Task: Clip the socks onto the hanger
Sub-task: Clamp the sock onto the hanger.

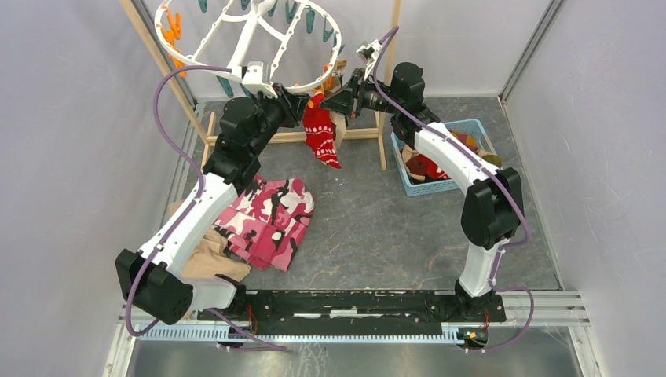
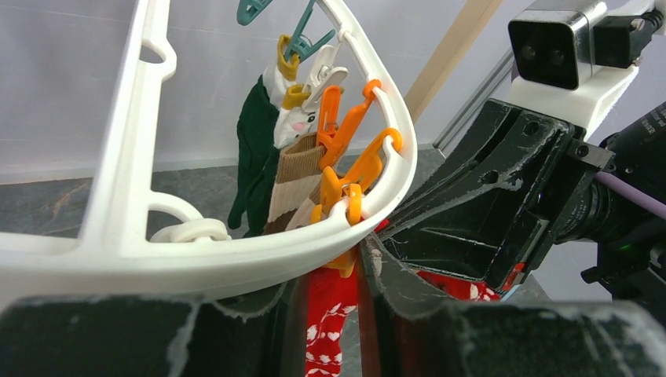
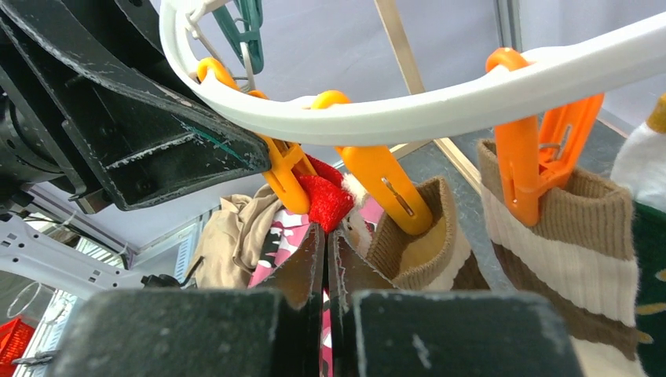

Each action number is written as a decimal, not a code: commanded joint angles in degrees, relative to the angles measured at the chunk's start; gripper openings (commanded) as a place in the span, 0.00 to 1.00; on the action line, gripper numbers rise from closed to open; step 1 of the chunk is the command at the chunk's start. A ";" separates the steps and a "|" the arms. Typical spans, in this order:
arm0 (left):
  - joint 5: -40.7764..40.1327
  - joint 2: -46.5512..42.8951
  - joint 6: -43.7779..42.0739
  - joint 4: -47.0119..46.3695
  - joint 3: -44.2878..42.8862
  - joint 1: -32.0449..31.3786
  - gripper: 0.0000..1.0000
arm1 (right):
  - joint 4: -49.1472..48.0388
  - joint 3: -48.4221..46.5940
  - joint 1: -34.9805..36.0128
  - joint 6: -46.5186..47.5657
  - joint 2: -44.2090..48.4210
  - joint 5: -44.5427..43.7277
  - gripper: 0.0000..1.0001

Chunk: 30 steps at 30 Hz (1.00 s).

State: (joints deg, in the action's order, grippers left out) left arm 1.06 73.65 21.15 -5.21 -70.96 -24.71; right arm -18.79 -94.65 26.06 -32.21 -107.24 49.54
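Observation:
The white oval hanger [image 1: 250, 35] [image 2: 196, 263] [image 3: 440, 102] hangs at the back with orange and teal clips on it. A red sock with white pattern [image 1: 320, 133] [image 2: 330, 314] [image 3: 323, 200] hangs below its near rim. My right gripper [image 1: 334, 100] [image 3: 326, 232] is shut on the sock's cuff, right under an orange clip [image 3: 283, 177] [image 2: 343, 263]. My left gripper [image 1: 297, 100] [image 2: 334, 263] is closed on that clip just below the rim. A brown-striped sock [image 2: 294, 184] [image 3: 550, 236], a dark green sock [image 2: 255, 157] and a tan sock [image 3: 424, 236] hang clipped.
A blue basket [image 1: 416, 184] with more socks stands at the right. A pink camouflage garment [image 1: 271, 220] and a tan cloth [image 1: 208, 259] lie on the floor at the left. Wooden stand poles [image 1: 157, 63] flank the hanger.

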 commanded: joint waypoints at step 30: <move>3.18 -9.21 4.52 4.28 2.47 0.70 0.94 | 0.66 2.92 -0.62 7.72 4.33 2.40 0.36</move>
State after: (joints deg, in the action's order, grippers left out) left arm 2.44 68.90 22.90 -2.55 -70.11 -24.43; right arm -19.00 -92.86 25.82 -29.32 -106.85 50.63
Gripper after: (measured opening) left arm 0.920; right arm 0.333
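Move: The red sock's cuff is already in the right fingertips, tucked into the jaws of an orange clip about 2 cm left and 1 cm above that hand point. The left fingers are squeezing this clip; its middle is roughly 1 cm ahead and 2 cm right of their midpoint, the cuff some 3 cm right and 1 cm ahead. From the right hand, the next orange clip is about 4 cm forward and 1 cm left, the striped sock some 9 cm forward, 1 cm right and 4 cm lower. The orange clip is let go by the left hand, which first spreads its fingers wide in place, then eases back about 2 cm and up a little, away from the clip and rim. The right hand stays at the red cuff and, shortly after the left starts opening, parts its shut fingers to about a third, giving up its pinch with a slight dip at the end. ##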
